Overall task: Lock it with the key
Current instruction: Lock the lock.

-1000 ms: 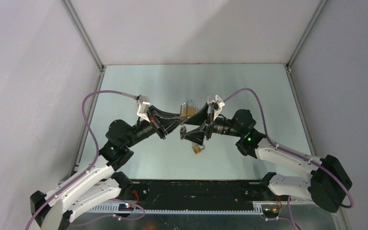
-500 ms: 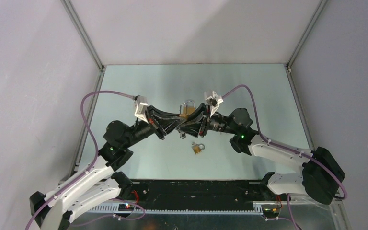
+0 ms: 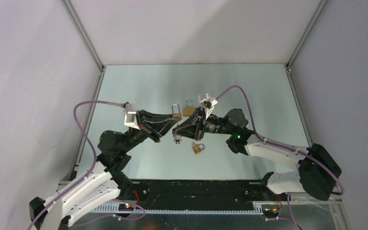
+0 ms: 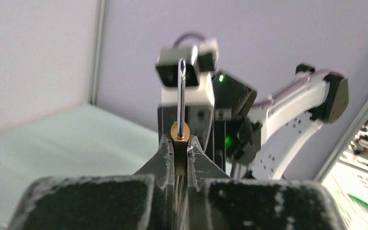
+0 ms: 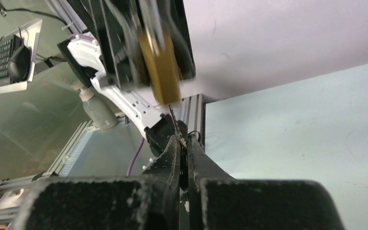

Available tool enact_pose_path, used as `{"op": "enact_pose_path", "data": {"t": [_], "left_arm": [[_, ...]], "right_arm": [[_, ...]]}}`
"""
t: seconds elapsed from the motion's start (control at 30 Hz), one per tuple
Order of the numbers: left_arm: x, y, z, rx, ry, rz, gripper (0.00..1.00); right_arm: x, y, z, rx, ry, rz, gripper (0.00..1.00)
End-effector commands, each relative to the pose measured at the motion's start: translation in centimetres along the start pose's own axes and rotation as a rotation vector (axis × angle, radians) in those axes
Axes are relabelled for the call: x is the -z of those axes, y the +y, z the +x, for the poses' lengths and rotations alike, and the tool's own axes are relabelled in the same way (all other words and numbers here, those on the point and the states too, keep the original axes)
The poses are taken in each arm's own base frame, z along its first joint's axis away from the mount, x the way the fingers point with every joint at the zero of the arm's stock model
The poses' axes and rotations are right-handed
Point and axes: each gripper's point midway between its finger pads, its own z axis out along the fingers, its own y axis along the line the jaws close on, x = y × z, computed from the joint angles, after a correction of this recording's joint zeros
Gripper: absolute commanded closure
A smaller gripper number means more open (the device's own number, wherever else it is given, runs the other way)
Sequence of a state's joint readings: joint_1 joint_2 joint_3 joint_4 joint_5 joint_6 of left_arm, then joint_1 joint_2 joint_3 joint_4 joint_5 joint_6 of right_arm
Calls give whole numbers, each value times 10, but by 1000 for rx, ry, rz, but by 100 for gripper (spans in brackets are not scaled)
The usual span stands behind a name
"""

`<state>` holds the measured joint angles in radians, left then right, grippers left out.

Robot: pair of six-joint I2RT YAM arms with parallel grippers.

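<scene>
My left gripper (image 3: 173, 119) is shut on a brass padlock (image 3: 177, 113) and holds it off the table. In the left wrist view the padlock (image 4: 180, 136) stands upright between the fingers (image 4: 165, 153), its steel shackle pointing up. My right gripper (image 3: 177, 132) faces it from the right and is shut on the key (image 3: 177, 139), a thin strip of metal (image 5: 176, 125) sticking out past the fingertips (image 5: 172, 148). In the right wrist view the held padlock (image 5: 159, 67) is a blurred brass shape just above the key's tip, a little apart from it.
Two more brass padlocks are on the pale green table: one (image 3: 189, 109) just behind the grippers, one (image 3: 198, 148) in front of the right gripper. Aluminium frame posts (image 3: 81, 33) and grey walls enclose the table on three sides.
My right gripper has gone from open to shut on the key and slid left and forward. The left arm has drawn back to the left, still holding the padlock.
</scene>
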<state>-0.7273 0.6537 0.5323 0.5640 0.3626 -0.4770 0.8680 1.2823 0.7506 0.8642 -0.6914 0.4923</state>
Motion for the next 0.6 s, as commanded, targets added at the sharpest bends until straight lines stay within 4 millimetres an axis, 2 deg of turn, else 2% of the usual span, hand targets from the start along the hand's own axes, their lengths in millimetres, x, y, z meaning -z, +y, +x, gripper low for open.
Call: {"op": "enact_pose_path", "data": {"t": [0.0, 0.2, 0.27, 0.3, 0.33, 0.37, 0.4, 0.43, 0.53, 0.57], "left_arm": [[7, -18, -75, -145, -290, 20, 100], [10, 4, -76, -131, -326, -92, 100], [12, 21, -72, -99, -324, -176, 100], [15, 41, -66, -76, -312, -282, 100], [18, 53, -61, -62, -297, -344, 100], [26, 77, -49, -43, -257, -477, 100], [31, 89, -42, -22, -239, -547, 100], [44, 110, -27, -16, -187, -677, 100], [74, 143, 2, 10, -87, -904, 100], [85, 151, 20, 14, -12, -960, 100]], "right_arm": [[-4, 7, 20, 10, 58, -41, 100], [-3, -6, 41, 13, 110, 7, 100], [-4, -15, 45, -5, 109, 48, 100], [-4, -23, 48, -17, 109, 81, 100], [-4, -28, 51, -30, 110, 101, 100], [-4, -40, 55, -50, 109, 156, 100], [-4, -46, 58, -74, 107, 185, 100], [-3, -56, 64, -94, 110, 227, 100], [-6, -72, 75, -160, 95, 301, 100], [-8, -79, 80, -170, 85, 325, 100]]}}
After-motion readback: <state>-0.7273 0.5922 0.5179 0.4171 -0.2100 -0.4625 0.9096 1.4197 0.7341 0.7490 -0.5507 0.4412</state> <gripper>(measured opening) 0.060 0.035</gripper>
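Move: About 4 cm ahead of the right hand and 5 cm above it is the small padlock in the left fingers; bare table lies roughly 32 cm below the right hand, some 5 cm ahead. For the held padlock, open table is about 37 cm down, 12 cm ahead and 10 cm left of the left hand. From that hand the large padlock lies about 23 cm ahead, 5 cm right; the other small padlock 5 cm ahead, 8 cm right, both far below. Parting from each other, both hands keep their hold: the left, gripping the small padlock's body, first rises some 5 cm, then sweeps forward-left and down past its starting height, turning counter-clockwise about 30 degrees. The right, pinching the already free key, sinks about 8 cm, easing back briefly before going forward and left, fingers tipping down. ##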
